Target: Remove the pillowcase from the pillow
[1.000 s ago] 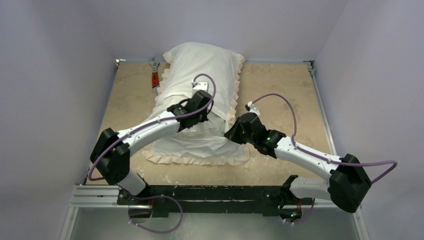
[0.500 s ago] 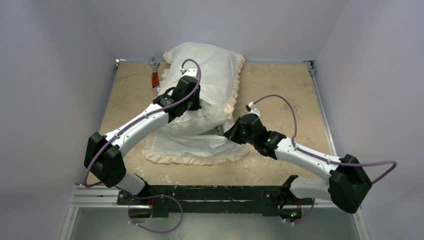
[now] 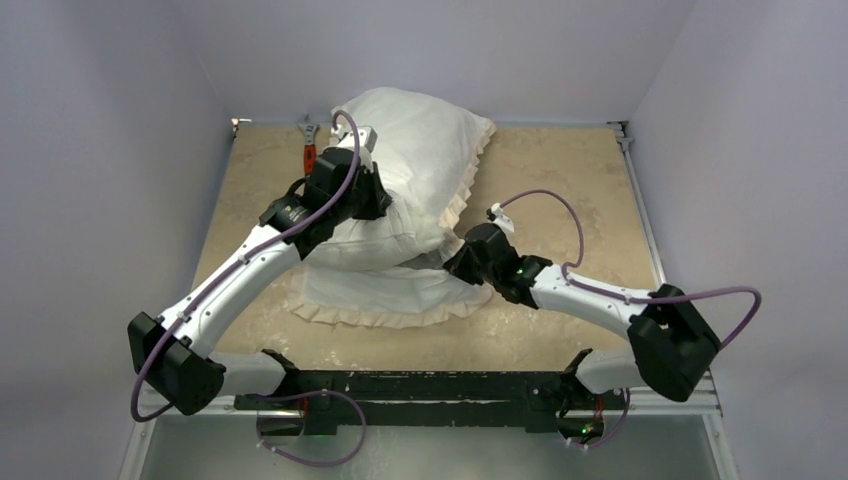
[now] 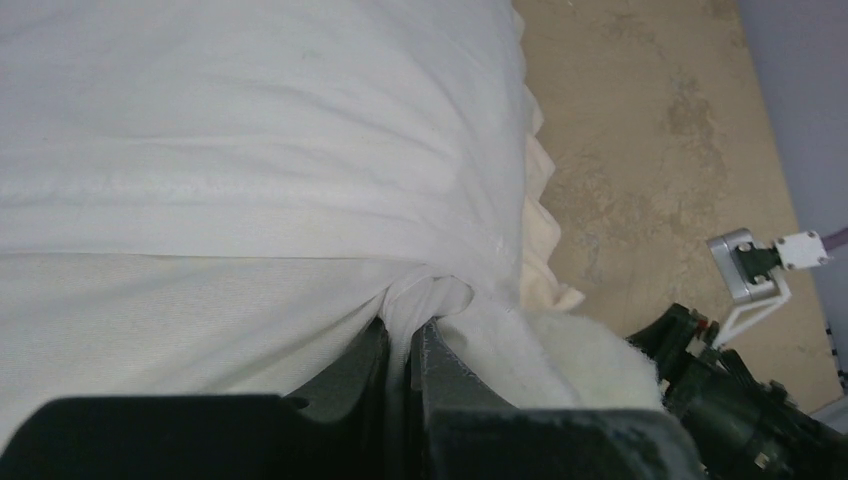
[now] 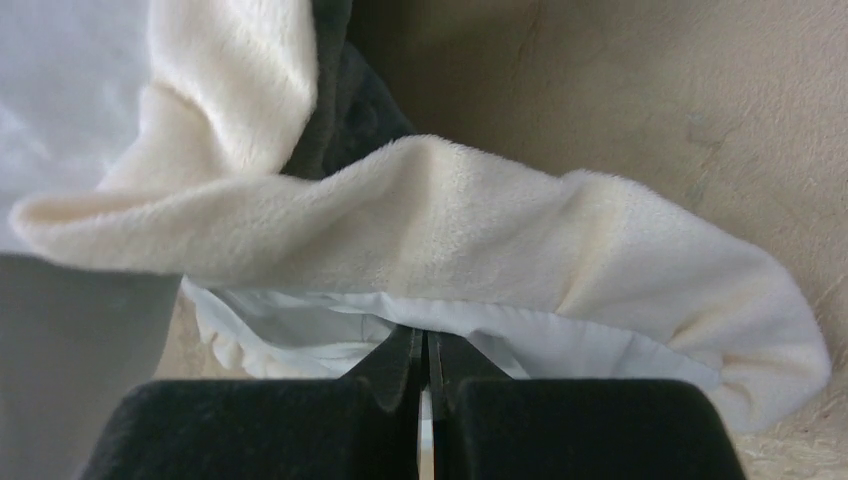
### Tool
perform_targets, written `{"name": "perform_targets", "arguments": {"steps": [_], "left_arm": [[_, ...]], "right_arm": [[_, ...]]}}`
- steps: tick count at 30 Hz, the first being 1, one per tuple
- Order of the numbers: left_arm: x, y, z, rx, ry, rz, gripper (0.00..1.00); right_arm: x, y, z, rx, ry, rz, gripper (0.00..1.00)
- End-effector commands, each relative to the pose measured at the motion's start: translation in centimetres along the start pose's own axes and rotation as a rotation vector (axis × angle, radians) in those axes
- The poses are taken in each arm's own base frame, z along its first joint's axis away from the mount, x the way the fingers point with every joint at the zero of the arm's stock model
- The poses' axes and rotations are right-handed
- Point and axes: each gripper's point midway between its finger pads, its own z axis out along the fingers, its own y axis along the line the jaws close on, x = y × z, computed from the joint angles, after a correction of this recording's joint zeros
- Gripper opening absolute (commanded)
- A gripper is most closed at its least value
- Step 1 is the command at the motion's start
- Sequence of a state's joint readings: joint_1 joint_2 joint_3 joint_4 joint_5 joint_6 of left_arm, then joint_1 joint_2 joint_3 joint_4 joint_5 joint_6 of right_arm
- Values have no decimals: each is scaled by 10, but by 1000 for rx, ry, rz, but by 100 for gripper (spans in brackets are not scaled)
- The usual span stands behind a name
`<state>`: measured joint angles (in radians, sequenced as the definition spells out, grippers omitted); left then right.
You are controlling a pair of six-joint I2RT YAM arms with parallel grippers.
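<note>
The pillowcase (image 3: 425,150) lies white side up with a cream frill. Its plump far half bulges at the back of the table; its near half (image 3: 385,290) lies flat. The pillow is hidden inside the bulge. My left gripper (image 3: 375,200) sits on the bulge's left side. In the left wrist view it (image 4: 410,330) is shut on a pinched fold of the white cover (image 4: 300,120). My right gripper (image 3: 457,265) is at the cover's right edge. In the right wrist view it (image 5: 421,340) is shut on thin white fabric under the cream frill (image 5: 450,220), with dark grey plush (image 5: 345,100) behind.
A red-handled tool (image 3: 309,156) lies at the back left beside the bulge. The beige table (image 3: 570,190) is closed in by pale walls on three sides. A metal rail (image 3: 200,385) runs along the near edge. The right arm's wrist (image 4: 750,270) shows in the left wrist view.
My left gripper has moved up with its fold, lifting the cover there. The right gripper has shifted slightly left, still holding the edge.
</note>
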<state>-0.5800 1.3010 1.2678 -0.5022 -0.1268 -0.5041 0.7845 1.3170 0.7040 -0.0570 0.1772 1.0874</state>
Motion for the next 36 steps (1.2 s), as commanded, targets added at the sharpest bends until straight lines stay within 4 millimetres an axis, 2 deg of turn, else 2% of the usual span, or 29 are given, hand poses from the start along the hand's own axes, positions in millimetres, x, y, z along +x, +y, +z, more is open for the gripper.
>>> {"name": "perform_targets", "arguments": {"steps": [1,3,6,10,13,16,19,21,22,23,24,27,30,33,36], "left_arm": [[-32,-22,-25,143,-114,-27,0],[-23,-20,-28,149,-97,-29,0],[-8,-30,-37,232,-69,-33,0],[30,-51,-40,320,21,2,0],[66,-72,-42,368,85,49,0],[100,-86,-46,411,151,74,0],[121,-84,-45,415,179,55,0],[129,-77,-44,391,191,41,3],[132,-75,-43,385,190,36,10],[131,-75,-44,388,184,31,17],[129,-75,-46,394,177,29,28],[123,-76,-52,407,143,26,51],[112,-69,-56,375,98,24,66],[94,-43,-62,234,27,5,73],[77,6,-76,4,-76,-43,80]], "right_arm": [[-12,-28,11,189,-73,15,2],[-22,-41,15,252,-123,40,9],[-28,-51,24,276,-119,48,10],[-31,-40,31,220,-102,40,10],[-46,-37,30,210,-128,45,10],[-65,-31,21,200,-173,47,10],[-79,-19,5,168,-210,45,11],[-87,-11,-7,141,-232,47,24],[-91,-8,-14,128,-250,49,30],[-97,-6,-20,122,-275,41,44],[-103,-1,-27,105,-298,37,52],[-110,20,-46,-4,-317,0,64],[-118,35,-61,-75,-351,-29,69],[-121,50,-65,-134,-351,-91,73],[-115,60,-56,-142,-332,-160,75]]}}
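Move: The left hand pinches the white pillow's folded-up near end. The pillowcase's near frill, where it is taken, lies about 13 cm back, straight in line and some 24 cm lower; the frill's right corner is around 8 cm back, 19 cm right. The right hand holds the case edge; the pillow's raised end bulges about 7 cm ahead, 4 cm left at its height, while that frill corner sits 1 cm back, 4 cm right and 8 cm below. Back towards the near frill, drifting right and sinking, the left hand carries the pinched cloth some 13 cm, turning about 20 degrees clockwise, then opens wide and rises slightly. The right hand pushes forward, left and down a few centimetres towards the raised pillow end with the case edge, opens wide, lets go, and climbs about 14 cm from its lowest point, fingers tipping up. ##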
